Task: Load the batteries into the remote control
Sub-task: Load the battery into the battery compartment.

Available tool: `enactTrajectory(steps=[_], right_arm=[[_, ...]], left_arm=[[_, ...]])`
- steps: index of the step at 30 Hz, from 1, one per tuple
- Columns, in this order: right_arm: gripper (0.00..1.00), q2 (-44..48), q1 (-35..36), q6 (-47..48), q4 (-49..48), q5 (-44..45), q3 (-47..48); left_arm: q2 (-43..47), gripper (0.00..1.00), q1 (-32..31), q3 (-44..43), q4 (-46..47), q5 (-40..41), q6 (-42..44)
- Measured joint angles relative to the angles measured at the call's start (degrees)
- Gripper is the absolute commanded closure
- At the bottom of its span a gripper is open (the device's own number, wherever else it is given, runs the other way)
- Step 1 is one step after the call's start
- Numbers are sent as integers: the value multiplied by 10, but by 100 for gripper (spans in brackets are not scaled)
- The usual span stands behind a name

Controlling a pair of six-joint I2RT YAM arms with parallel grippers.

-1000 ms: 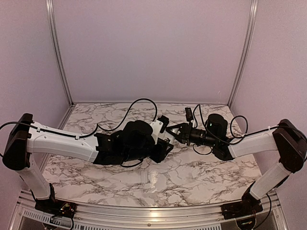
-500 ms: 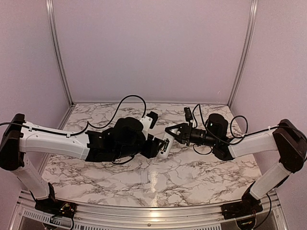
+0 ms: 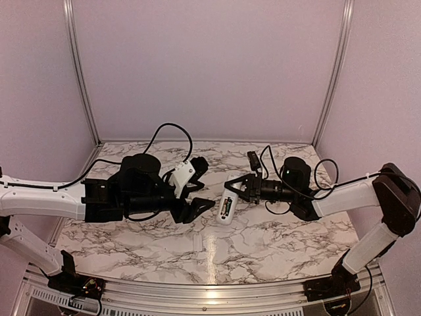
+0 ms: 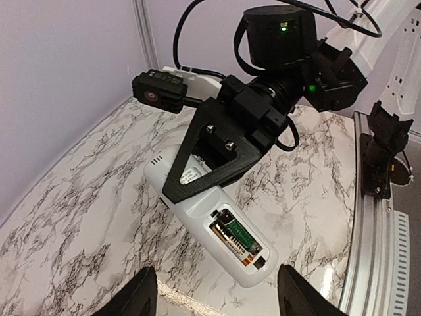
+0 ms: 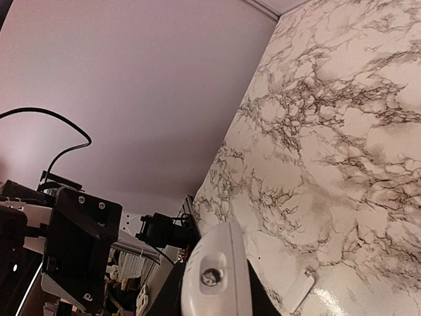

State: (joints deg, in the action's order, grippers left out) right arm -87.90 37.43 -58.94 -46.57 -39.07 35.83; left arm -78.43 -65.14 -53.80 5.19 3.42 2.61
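Note:
The white remote control [image 3: 227,207] hangs tilted above the table with its back up and its battery bay uncovered. My right gripper [image 3: 241,187] is shut on its upper half, one black triangular finger [image 4: 212,164] lying across it. Two batteries [image 4: 235,238] lie side by side in the bay, one dark and gold, one green. My left gripper [image 3: 192,191] stands open a little to the left of the remote, with nothing between its fingertips [image 4: 139,297]. In the right wrist view the remote's rounded end [image 5: 217,276] fills the space between my right fingers.
A small white flat cover piece [image 5: 299,289] lies on the marble table [image 3: 276,237] below the remote. Black cables loop over both wrists. Lilac walls with metal rails [image 3: 332,72] close in the back and sides.
My left gripper has drawn back to the left, away from the remote, and its jaws have spread. The remote, earlier hidden behind that gripper, now shows, still in the right gripper.

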Motion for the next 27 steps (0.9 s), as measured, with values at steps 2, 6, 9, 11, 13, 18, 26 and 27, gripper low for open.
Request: enactTrajectory(steps=[2, 6, 9, 11, 13, 18, 26, 27], right_arm=[[100, 0, 3, 9, 11, -9, 0], [100, -4, 15, 31, 38, -26, 1], [100, -6, 22, 42, 52, -34, 2], [100, -9, 25, 46, 57, -38, 2], [100, -12, 30, 49, 63, -40, 3], [100, -21, 36, 50, 64, -44, 4], [100, -37, 39, 43, 51, -47, 4], [100, -40, 40, 41, 47, -49, 4]], left_arm=[[4, 45, 0, 0, -11, -22, 45], [5, 55, 0, 5, -41, -61, 135], [3, 63, 0, 8, -57, -83, 179], [-2, 65, 0, 8, -58, -92, 198], [-9, 66, 0, 7, -60, -100, 215], [-40, 69, -5, -1, -72, -105, 241], [-63, 69, -9, -14, -76, -105, 251], [-66, 69, -9, -18, -76, -105, 251]])
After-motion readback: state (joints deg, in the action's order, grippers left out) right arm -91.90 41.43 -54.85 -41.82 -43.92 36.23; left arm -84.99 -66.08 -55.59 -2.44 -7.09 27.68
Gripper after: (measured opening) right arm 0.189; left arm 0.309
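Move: The battery compartment, with two batteries already in it, lies about 7 cm to the right of my open, empty left hand, some 3 cm back and 3 cm lower. My right fingers, gripping the remote's upper end, are about 9 cm right, 2 cm ahead and level with it; the loose cover is on the table some 5 cm back, 3 cm left. From my right hand the compartment is about 5 cm back, 2 cm left and 3 cm below. I bring my left hand down about 6 cm and back some 3 cm, easing slightly right towards the compartment late on, while it turns clockwise about 20 degrees and rolls its left side up, and the fingers draw in to roughly half their opening. Still gripping the remote, my right hand lowers it about 4 cm, drawing it back as far and a little left to meet them, with a slight counter-clockwise turn. ##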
